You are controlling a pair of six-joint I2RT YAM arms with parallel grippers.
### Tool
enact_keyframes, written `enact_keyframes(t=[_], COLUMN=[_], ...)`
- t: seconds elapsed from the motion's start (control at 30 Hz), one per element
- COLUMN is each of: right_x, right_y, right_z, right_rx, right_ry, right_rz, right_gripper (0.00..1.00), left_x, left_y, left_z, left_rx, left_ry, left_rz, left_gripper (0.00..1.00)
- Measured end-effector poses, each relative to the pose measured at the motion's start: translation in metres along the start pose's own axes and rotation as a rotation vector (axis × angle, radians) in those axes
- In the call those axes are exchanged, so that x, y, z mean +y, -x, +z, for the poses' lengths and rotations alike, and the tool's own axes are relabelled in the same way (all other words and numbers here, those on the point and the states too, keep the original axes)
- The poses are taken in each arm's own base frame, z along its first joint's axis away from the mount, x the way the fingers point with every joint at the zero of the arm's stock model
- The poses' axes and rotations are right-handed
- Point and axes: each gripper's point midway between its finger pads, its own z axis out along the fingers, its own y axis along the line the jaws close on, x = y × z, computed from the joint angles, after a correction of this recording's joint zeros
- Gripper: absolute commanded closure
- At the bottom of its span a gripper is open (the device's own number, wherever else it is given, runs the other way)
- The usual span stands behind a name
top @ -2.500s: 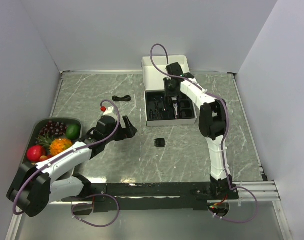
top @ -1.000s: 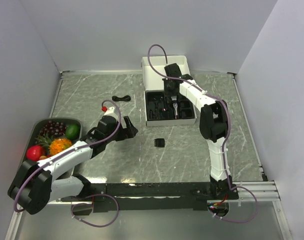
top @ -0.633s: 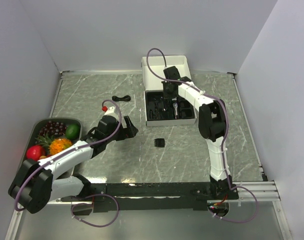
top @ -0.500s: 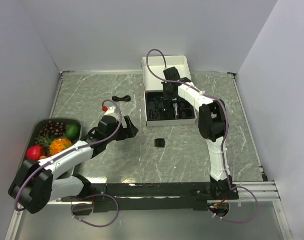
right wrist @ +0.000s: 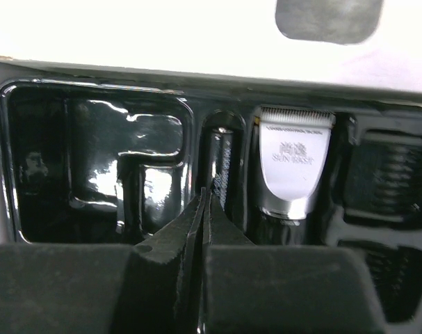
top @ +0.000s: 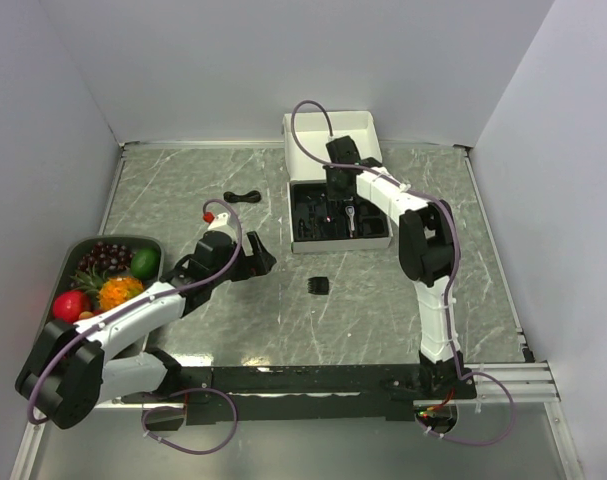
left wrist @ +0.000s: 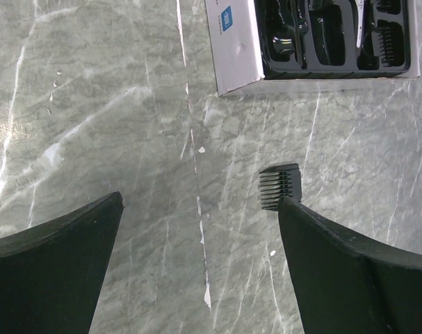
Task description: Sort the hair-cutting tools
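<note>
The hair clipper (right wrist: 294,163), black with a silver head, lies in a slot of the black tray (top: 313,215) inside the white box. My right gripper (top: 336,190) hangs over that tray, shut, its tips (right wrist: 205,193) at a narrow slot holding a slim dark piece (right wrist: 221,156); nothing shows between the fingers. A black comb guard (top: 320,285) lies on the table in front of the box. My left gripper (top: 253,255) is open and low over the table, the comb guard (left wrist: 280,186) just beyond its right finger (left wrist: 336,264). A short black cable (top: 242,194) lies left of the box.
The box's white lid (top: 328,138) stands open behind the tray. A dark bowl (top: 78,250) of colourful fruit sits at the left edge beside my left arm. Grey walls close the table at the back and sides.
My right gripper has shifted slightly left and back over the tray, and has closed. The left arm has barely moved.
</note>
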Motion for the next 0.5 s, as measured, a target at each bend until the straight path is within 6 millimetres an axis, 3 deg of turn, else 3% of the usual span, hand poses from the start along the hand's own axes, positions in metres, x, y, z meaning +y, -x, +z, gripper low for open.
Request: enact_keyframes(t=[0.23, 0.37, 0.5], right_x=[-0.002, 0.02, 0.041], right_y=[-0.015, -0.023, -0.053], right_z=[-0.039, -0.076, -0.106], right_rx=[-0.025, -0.079, -0.082], right_ry=[-0.086, -0.106, -0.078], right_rz=[-0.068, -0.137, -0.215], right_gripper=[0.6, 0.5, 0.43], left_x=[-0.002, -0.002, 0.0], left_y=[0.004, 0.005, 0.008], left_z=[-0.005, -0.008, -0.012], left_rx=[-0.015, -0.016, -0.017], left_ry=[-0.003, 0.002, 0.02], left_rz=[0.0, -0.001, -0.001], left_gripper=[0.01, 0.0, 0.0])
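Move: The black guide comb lies on bare table in front of the box, about 22 cm back from the right hand, 3 cm to its left and 6 cm below. From that hand, the small tube in its tray slot is right at the fingertips, the clipper's middle some 3 cm back and 4 cm to the right, and the box's middle about 4 cm back and 2 cm to the right. From the left hand the comb is roughly level and 10 cm to the right, 8 cm below. Pull the right gripper back off the tube slot, picking up speed, some 11 cm over the tray towards the guide comb, rising about 5 cm on the way. Open the shut fingers to about half and let the wrist tilt some 10 degrees as the hand drifts a little left near the end. ##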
